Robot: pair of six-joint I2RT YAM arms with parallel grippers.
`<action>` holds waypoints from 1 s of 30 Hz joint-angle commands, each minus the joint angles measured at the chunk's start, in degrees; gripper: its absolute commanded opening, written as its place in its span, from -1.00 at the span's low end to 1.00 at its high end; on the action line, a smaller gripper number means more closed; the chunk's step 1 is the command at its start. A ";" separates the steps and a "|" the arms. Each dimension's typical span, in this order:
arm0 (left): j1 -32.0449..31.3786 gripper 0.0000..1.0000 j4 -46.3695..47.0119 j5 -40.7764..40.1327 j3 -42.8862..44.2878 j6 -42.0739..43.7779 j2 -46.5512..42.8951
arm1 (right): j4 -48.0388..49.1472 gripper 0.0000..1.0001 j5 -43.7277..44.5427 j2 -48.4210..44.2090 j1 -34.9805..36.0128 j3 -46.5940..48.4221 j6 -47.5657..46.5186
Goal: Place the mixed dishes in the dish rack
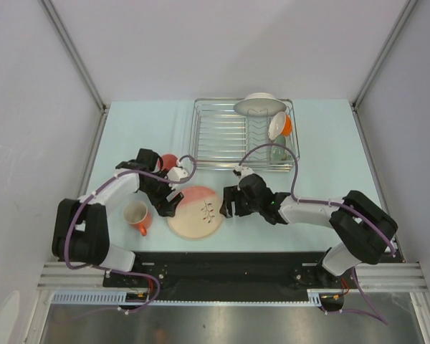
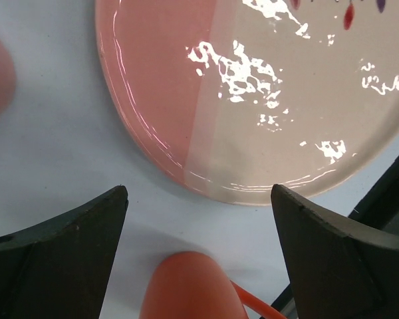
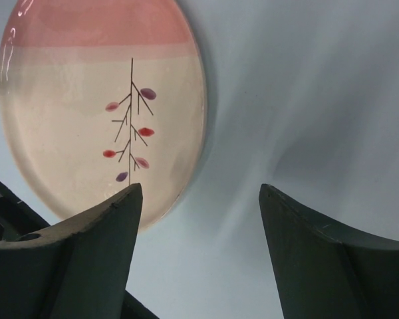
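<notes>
The pink-and-cream plate (image 1: pixel 195 212) with a leaf sprig lies flat near the table's front edge. At its left rim my left gripper (image 1: pixel 169 201) hangs open and low over the table, with the plate's edge (image 2: pixel 253 100) just ahead of the fingertips. My right gripper (image 1: pixel 228 205) is open at the plate's right rim; one finger (image 3: pixel 86 246) overlaps the plate (image 3: pixel 100 100) and the other is over bare table. An orange mug (image 1: pixel 137 215) stands left of the plate, its handle (image 2: pixel 193 286) toward the table's front edge. A salmon-pink tumbler (image 1: pixel 168 162) stands behind the left gripper. The dish rack (image 1: pixel 229 136) is at the back.
In the rack's right end, a white dish (image 1: pixel 260 105) leans at the far rim, with a cream-and-orange piece (image 1: pixel 279 125) and a small green bowl (image 1: pixel 277 150) below it. Grey walls close in the table on both sides.
</notes>
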 commanded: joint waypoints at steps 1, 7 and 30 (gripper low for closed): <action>-0.18 0.88 4.15 -0.14 -0.80 -0.90 3.93 | 3.56 0.53 3.85 -2.16 1.41 -1.35 -0.77; -0.18 0.87 4.06 1.79 0.60 -0.82 9.64 | 4.00 0.55 3.76 -3.03 1.50 -3.55 0.64; -5.10 -0.45 -7.80 15.76 11.76 -0.64 18.26 | 11.29 0.58 -5.03 0.74 -4.12 -7.59 4.94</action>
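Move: The plate's middle lies about 8 cm to the left hand's right, 2 cm back and some 3 cm below, so its left rim is almost under the fingers. The orange-handled mug stands about 9 cm to that hand's left and 3 cm back, the pink cup about 12 cm straight ahead. From the right hand, the plate's middle is some 10 cm left, 3 cm back and 3 cm lower; the dish rack's middle is about 21 cm ahead and 5 cm right. The left fingertips meet the plate's left rim and push the plate towards the right hand: the hand sinks 3 cm, edges 2 cm forward, then sweeps right and back about 4 cm, its tips swinging towards the base as the fingers close more than halfway around the rim. The right hand stays low and open at the opposite rim, easing 1 to 2 cm back and right, then slightly forward. ##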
